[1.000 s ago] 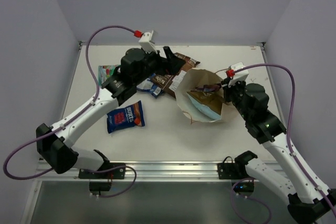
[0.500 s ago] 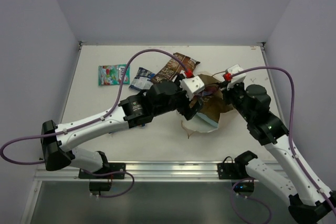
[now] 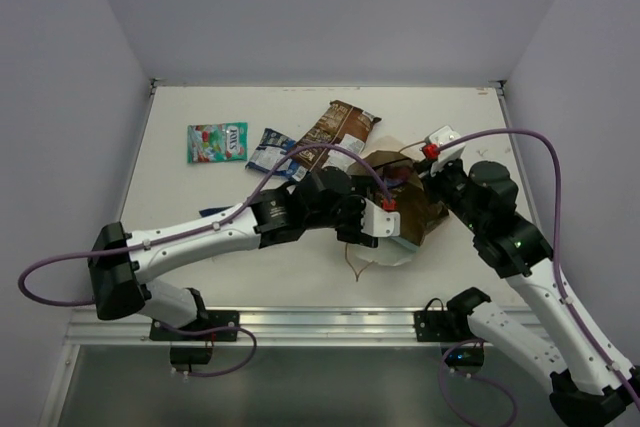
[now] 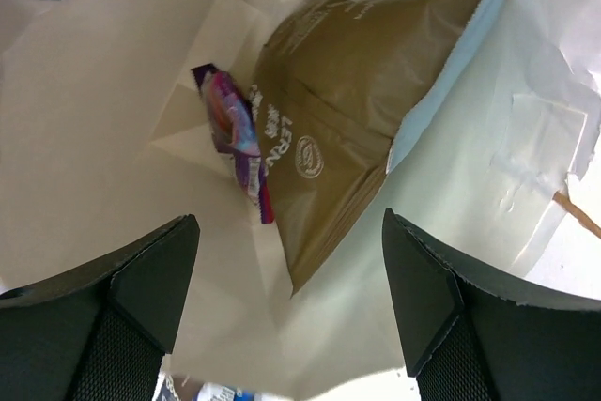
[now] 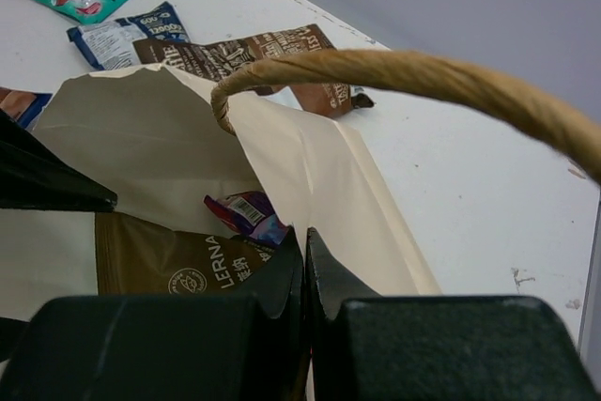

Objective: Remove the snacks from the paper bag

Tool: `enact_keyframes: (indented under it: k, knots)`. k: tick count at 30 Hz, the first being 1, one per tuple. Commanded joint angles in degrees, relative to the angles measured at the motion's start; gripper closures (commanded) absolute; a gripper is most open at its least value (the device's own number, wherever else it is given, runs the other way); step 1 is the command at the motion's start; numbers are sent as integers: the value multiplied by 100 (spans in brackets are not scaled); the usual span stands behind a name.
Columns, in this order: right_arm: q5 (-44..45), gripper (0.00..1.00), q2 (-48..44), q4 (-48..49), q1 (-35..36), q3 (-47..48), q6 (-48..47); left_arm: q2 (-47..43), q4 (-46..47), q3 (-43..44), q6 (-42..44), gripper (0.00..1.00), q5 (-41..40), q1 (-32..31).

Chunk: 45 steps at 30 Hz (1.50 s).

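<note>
The cream paper bag (image 3: 372, 255) lies on its side at mid-table, mouth towards the left. My left gripper (image 3: 388, 227) reaches into the mouth. In the left wrist view it is open (image 4: 291, 326) and empty, with the olive-brown packet (image 4: 338, 110) and the purple packet (image 4: 235, 129) ahead of it inside the bag. My right gripper (image 3: 428, 182) is shut on the bag's rim (image 5: 305, 241); both packets show below it, olive-brown (image 5: 178, 265) and purple (image 5: 249, 213). The green-red (image 3: 216, 141), blue-white (image 3: 272, 150) and dark brown-white (image 3: 338, 127) packets lie on the table behind the bag.
The blue-red packet (image 3: 207, 212) is almost wholly hidden under my left arm. A brown cord handle (image 5: 423, 82) arches over the right gripper. Grey walls close the table at the back and sides.
My left arm has swung from the packets at the back left over to the bag, and its open gripper has gone into the mouth. The right gripper has kept its hold on the rim.
</note>
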Motion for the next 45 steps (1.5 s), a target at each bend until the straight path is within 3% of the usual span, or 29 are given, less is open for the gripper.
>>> enact_keyframes:
  k: [1, 13, 17, 20, 23, 24, 26, 30, 38, 45]
  knots:
    - [-186, 100, 25, -64, 16, 304, -32, 330, 23, -48, 674, 15, 82, -132]
    - [-441, 100, 43, -3, 16, 234, 74, 1078, 269, -30, 973, 13, 22, -404]
    - [-477, 100, 61, -2, 16, 207, 92, 1211, 619, -91, 1201, 20, -234, -404]
    - [-442, 100, 17, -2, 7, 181, 74, 1333, 726, -171, 1281, 33, -331, -404]
    - [-415, 100, -53, 68, 7, 128, 74, 1430, 700, -127, 1220, 55, -278, -396]
    - [-398, 100, -54, 68, 7, 119, 74, 1413, 708, -118, 1185, 70, -269, -404]
    - [-345, 100, -36, 85, -1, 84, 74, 1360, 726, -92, 1123, 77, -278, -404]
    - [-231, 100, -27, 129, 7, 40, 135, 1010, 621, 22, 1070, 100, -217, -396]
    - [472, 100, 78, 173, 7, 22, 223, -27, 164, 356, 517, 100, 161, -413]
    - [1096, 100, 87, 191, -80, 5, 302, -1204, 6, 550, 87, 100, -366, -413]
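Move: Inside the open paper bag, the olive-brown snack pack with the light-blue back lies about 6 cm to the left hand's right, 2 cm farther out and roughly 11 cm below it. The purple snack is deeper in the bag, some 8 cm ahead, 8 cm right and 14 cm down; the dark brown pouch lies on the table about 18 cm ahead, 7 cm left and 23 cm down. From the right hand the olive-brown pack is around 4 cm back, 4 cm left and 17 cm below. Sinking about 10 cm into the bag mouth and edging rightward, the left hand tips somewhat less steeply downward, shuts its wide-open fingers and pinches the olive-brown pack by its near edge, then lifts some 15 cm, veering left and slightly back. The right hand keeps its closed grip on the bag's rim, swaying only a centimetre or two. ##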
